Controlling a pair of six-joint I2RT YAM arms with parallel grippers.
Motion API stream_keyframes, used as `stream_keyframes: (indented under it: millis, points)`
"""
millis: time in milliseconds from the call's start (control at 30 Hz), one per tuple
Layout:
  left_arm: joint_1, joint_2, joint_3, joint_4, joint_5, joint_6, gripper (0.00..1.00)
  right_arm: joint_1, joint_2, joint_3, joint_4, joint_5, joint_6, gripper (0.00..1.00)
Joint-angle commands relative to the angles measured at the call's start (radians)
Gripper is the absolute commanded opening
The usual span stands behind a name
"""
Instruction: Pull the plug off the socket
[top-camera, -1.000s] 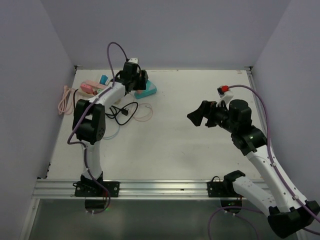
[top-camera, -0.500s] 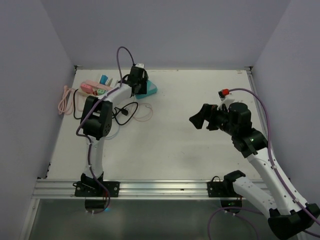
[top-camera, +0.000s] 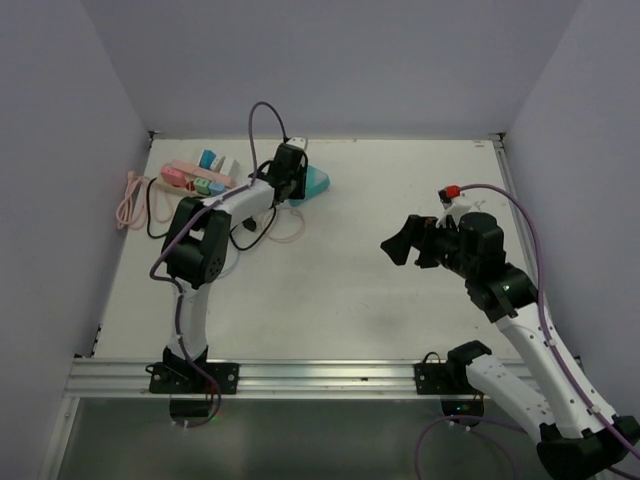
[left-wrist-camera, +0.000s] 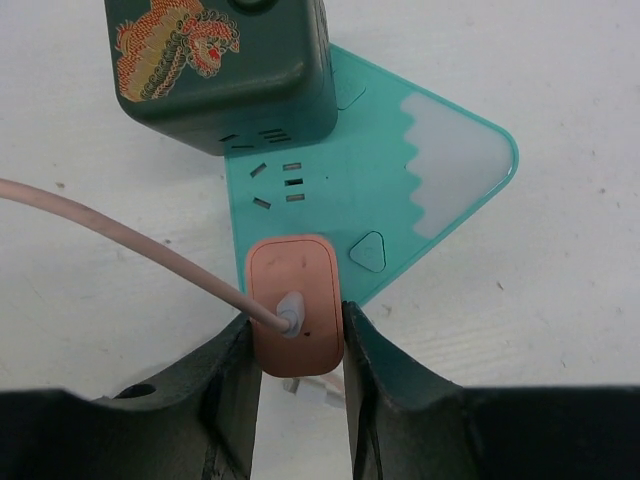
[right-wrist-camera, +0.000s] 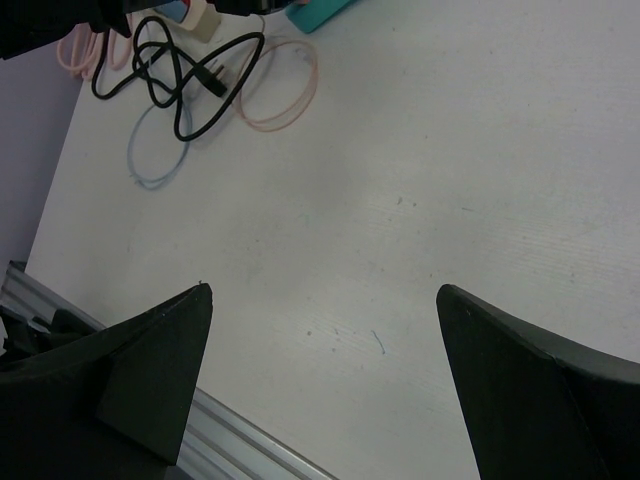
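A teal triangular socket (left-wrist-camera: 400, 190) lies flat on the white table, near the back in the top view (top-camera: 316, 184). A pink plug (left-wrist-camera: 295, 300) with a pink cord (left-wrist-camera: 120, 235) sits in its near corner. My left gripper (left-wrist-camera: 296, 335) has both dark fingers pressed against the plug's sides, shut on it. A dark green cube adapter (left-wrist-camera: 220, 70) with a dragon print stands on the socket's far end. In the top view the left gripper (top-camera: 291, 180) hides the plug. My right gripper (top-camera: 405, 243) hovers open over bare table at the right (right-wrist-camera: 325, 300), holding nothing.
A tangled black cable (right-wrist-camera: 185, 70), a pink wire loop (right-wrist-camera: 285, 95) and a pale blue loop (right-wrist-camera: 155, 155) lie left of the socket. A pink power strip (top-camera: 195, 178) with plugs and a coiled pink cord (top-camera: 130, 198) are at the far left. A metal rail (top-camera: 300, 375) runs along the near edge.
My left gripper has moved right and its jaws have closed onto the pink plug. The socket sits a little further right than before. The right arm has barely shifted.
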Motion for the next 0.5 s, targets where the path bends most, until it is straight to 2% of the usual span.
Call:
stream_keyframes:
  millis: [0,300,467]
  points:
    - [-0.055,-0.070,-0.091,-0.022,0.066,-0.032,0.11,0.003,-0.001,-0.015,0.022,0.003,0.004,0.99]
    - [-0.168,-0.211,-0.273,-0.053,0.088,-0.106,0.08,0.003,0.005,-0.068,0.081,-0.008,0.037,0.99]
    - [-0.264,-0.292,-0.365,-0.066,0.073,-0.147,0.12,0.003,0.025,-0.102,0.127,-0.016,0.068,0.99]
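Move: The left fingers are already shut on the salmon plug in the turquoise socket. The socket's middle is about 5 cm ahead of the left hand, 3 cm to its right and 3 cm lower. The green box on the socket stands about 8 cm straight ahead. The black cord's plug lies on the table some 8 cm back and 10 cm to the left. From the open right hand, the salmon plug is roughly 27 cm ahead, 19 cm left and 18 cm below. Still pinching the salmon plug, the left hand drags it and the socket along the table, back towards the robot and to the right, about 14 cm in all and almost level, turning some 10 degrees clockwise and tipping slightly down. Meanwhile the right hand, wide open and empty, sinks about 3 cm nearly in place. ##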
